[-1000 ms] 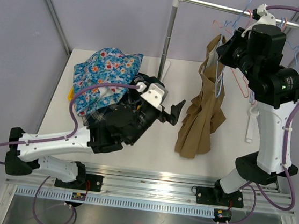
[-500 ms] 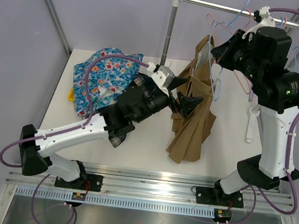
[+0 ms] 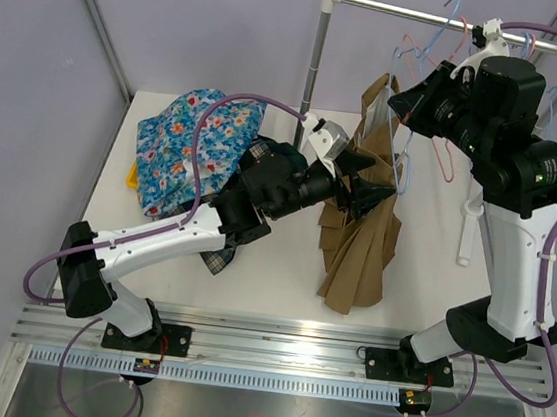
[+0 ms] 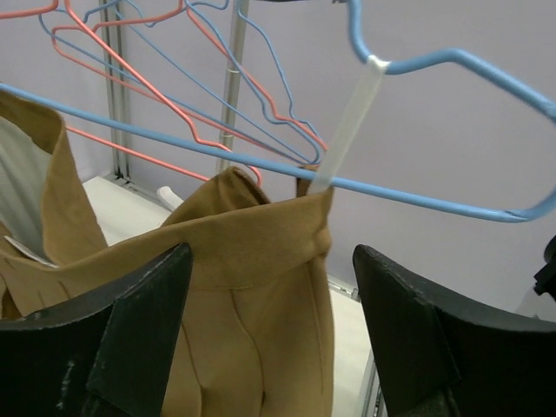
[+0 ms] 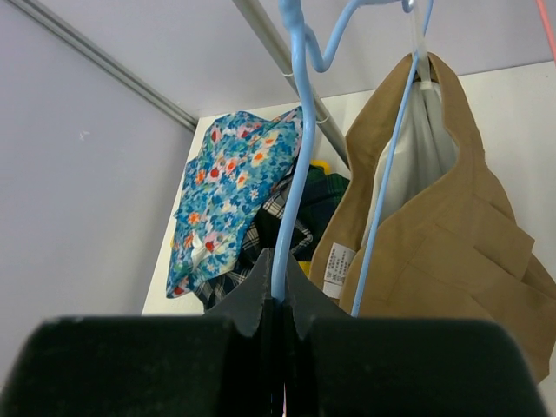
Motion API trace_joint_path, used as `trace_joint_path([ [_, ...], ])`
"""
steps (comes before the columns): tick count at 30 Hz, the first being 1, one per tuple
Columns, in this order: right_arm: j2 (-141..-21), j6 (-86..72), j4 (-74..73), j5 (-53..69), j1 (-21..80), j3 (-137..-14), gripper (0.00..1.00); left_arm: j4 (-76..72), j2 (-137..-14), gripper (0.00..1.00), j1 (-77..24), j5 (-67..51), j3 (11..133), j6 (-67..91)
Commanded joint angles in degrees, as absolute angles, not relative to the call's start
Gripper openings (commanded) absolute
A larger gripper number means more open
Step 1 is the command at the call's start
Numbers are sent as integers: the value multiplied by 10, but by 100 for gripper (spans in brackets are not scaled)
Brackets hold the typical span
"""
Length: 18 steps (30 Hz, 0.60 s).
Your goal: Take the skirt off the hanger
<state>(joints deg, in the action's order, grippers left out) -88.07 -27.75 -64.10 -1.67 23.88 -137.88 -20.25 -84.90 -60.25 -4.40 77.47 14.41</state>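
Observation:
The tan pleated skirt (image 3: 359, 253) hangs by a white loop (image 4: 347, 130) from the light-blue hanger (image 4: 417, 187), its hem resting on the table. My right gripper (image 5: 280, 300) is shut on the hanger's wire (image 5: 294, 156) and holds it up by the rail (image 3: 451, 17). My left gripper (image 4: 269, 339) is open, its two black fingers (image 4: 130, 339) standing either side of the skirt's waistband corner (image 4: 261, 252). In the top view the left gripper (image 3: 367, 186) sits against the skirt's upper part, just below the right gripper (image 3: 412, 95).
Pink and blue wire hangers (image 4: 174, 61) hang on the rail behind the skirt. The rail's pole (image 3: 314, 72) stands at the table's back. A blue floral garment (image 3: 190, 143) and a dark tartan one (image 3: 221, 257) lie piled at the left. A white bar (image 3: 468, 230) lies at the right.
My left arm has reached right from the garment pile to the skirt's waistband, and its jaws have narrowed a little. The right gripper has kept hold of the hanger.

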Motion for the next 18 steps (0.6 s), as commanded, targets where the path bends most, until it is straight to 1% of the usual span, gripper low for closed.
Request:
trace_joint_path([
  [1, -845, -292, -553, 17, 238, -1379, 0, -247, -856, 76, -595, -41, 805, 154],
  [5, -833, -298, -541, 27, 238, -1358, 0, -250, -870, 66, -592, -46, 821, 152],
  [8, -828, -304, -534, 34, 239, -1347, 0, -257, -878, 52, -591, -59, 831, 150],
  [9, -825, -307, -530, 38, 238, -1345, 0, -257, -881, 40, -591, -61, 835, 149],
  [11, -822, -308, -525, 40, 238, -1332, 0, -250, -886, 22, -590, -63, 845, 147],
  [12, -820, -308, -519, 40, 238, -1328, 0, -248, -888, 14, -590, -62, 846, 145],
  [13, -817, -309, -516, 39, 239, -1318, 0, -245, -886, 2, -590, -62, 846, 145],
  [14, -815, -309, -513, 39, 238, -1312, 0, -245, -883, 0, -590, -58, 845, 145],
  [18, -808, -303, -499, 17, 238, -1288, 0, -238, -863, 0, -591, -60, 831, 145],
])
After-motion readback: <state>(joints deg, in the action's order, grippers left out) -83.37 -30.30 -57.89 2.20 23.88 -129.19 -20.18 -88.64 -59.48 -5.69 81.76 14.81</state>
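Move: The near corner of the brown skirt's waistband sits just past the left fingertips, about 2 cm ahead, 2 cm right and 1 cm up. The hanger's lower bar crosses some 2 cm above that corner, and the white loop over the hanger's shoulder stands about 3 cm above it. The nearest pink hanger's corner is roughly 12 cm to the left hand's right and 4 cm ahead. From the right hand, the waistband corner lies about 7 cm back, 8 cm below and level sideways. Ease the left gripper about 1.5 cm right and forward under the hanger's lower bar, onto the waistband corner, wrist steady, and shut its wide-open fingers fully so they pinch the brown cloth just below the white loop. Keep the right gripper shut on the blue hanger near its hook, letting it shift about 1.5 cm left and back. ##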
